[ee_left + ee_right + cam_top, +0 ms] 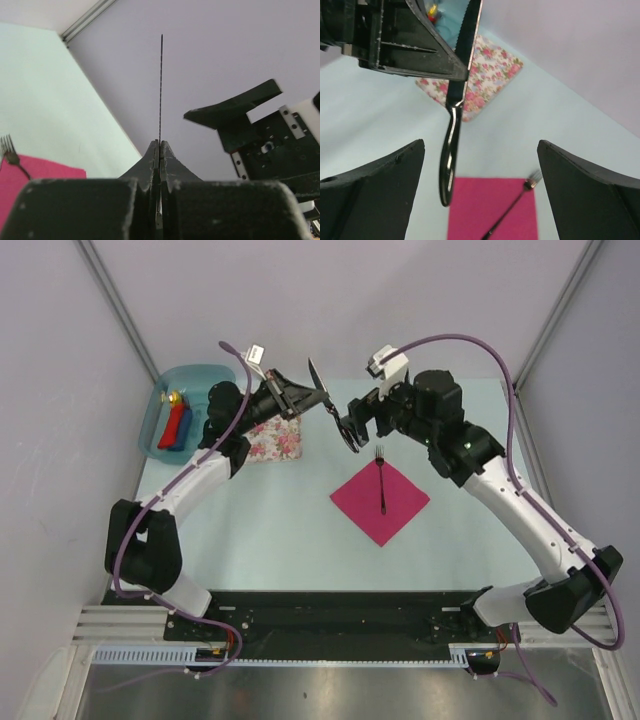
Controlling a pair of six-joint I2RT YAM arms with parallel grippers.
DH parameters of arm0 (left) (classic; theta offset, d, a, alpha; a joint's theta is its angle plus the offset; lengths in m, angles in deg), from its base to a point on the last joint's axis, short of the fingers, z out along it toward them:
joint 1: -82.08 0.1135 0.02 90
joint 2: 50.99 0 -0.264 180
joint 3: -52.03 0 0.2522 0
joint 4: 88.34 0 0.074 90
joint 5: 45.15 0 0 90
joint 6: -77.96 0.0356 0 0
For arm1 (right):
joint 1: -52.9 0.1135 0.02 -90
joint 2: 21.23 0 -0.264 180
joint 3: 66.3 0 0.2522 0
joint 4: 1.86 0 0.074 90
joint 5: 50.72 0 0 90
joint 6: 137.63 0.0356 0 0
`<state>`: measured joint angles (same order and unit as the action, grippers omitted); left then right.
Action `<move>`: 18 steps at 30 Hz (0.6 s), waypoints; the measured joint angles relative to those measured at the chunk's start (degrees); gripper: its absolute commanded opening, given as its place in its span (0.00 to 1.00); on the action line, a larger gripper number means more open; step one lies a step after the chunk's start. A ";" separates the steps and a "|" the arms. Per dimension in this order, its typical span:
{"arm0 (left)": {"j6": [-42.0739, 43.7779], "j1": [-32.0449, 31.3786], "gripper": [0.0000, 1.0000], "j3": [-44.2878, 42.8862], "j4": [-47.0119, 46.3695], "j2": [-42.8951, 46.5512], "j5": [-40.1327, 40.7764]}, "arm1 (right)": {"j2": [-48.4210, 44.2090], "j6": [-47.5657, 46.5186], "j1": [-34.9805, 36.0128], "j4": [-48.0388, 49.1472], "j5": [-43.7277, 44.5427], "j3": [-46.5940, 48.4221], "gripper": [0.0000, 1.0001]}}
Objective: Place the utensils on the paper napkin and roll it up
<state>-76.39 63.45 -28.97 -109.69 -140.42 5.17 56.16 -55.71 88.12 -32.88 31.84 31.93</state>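
The magenta paper napkin (pixel 380 502) lies as a diamond on the table with the dark fork (pixel 381 480) on it, tines pointing away. My left gripper (pixel 322 398) is shut on the dark knife (pixel 316 374) and holds it in the air beyond the napkin. In the left wrist view the blade (pixel 161 85) stands edge-on out of the closed gripper (pixel 160 143). In the right wrist view the knife's handle (pixel 448 160) hangs between the open fingers of my right gripper (pixel 481 145), touching neither. The napkin (pixel 492 210) and fork (pixel 515 205) lie below.
A white cloth with rose print (pixel 275 438) lies left of the napkin, under the left arm. A blue bin (pixel 205 375) at the far left holds red and blue rolls (pixel 176 426). Walls close in the back and sides.
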 measured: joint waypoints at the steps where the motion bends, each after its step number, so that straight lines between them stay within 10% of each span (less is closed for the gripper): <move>1: 0.39 0.00 0.00 0.20 1.05 0.00 0.09 | 0.66 -1.03 -0.20 -2.45 0.15 1.66 1.00; 7: 2.69 -0.57 0.00 0.59 5.62 0.00 0.74 | 10.95 0.76 -2.01 -18.36 -1.77 18.45 0.98; 12: 4.55 -1.03 0.00 2.08 7.91 -0.04 2.08 | 18.25 6.99 -4.90 -26.34 -8.59 22.91 0.61; 18: 5.03 -1.18 0.00 2.43 9.29 -0.59 2.45 | 21.22 11.89 -5.68 -29.42 -11.67 22.95 0.47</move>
<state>-71.37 62.27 -26.55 -100.40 -141.01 7.62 77.38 -43.82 82.44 -62.30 20.16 54.88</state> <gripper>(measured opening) 0.005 0.506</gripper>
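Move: My left hand already pinches the knife; the handle's middle lies about 4 cm back, 3 cm right and 3 cm below its fingertips. My open right hand is bound for that handle, roughly 1 cm ahead, 4 cm left and 5 cm below it. From my right hand, the fork lies some 5 cm back and 4 cm right, the napkin's middle 9 cm back and 4 cm right, both around 35 cm down. I bring my right hand to the handle end of the knife: a 2 cm reach forward, then about 8 cm down, fingertips tipping some 35 degrees downward as the wide-open fingers close to roughly half. Meanwhile my left hand keeps its shut grip on the knife and sinks 5 or 6 cm. ##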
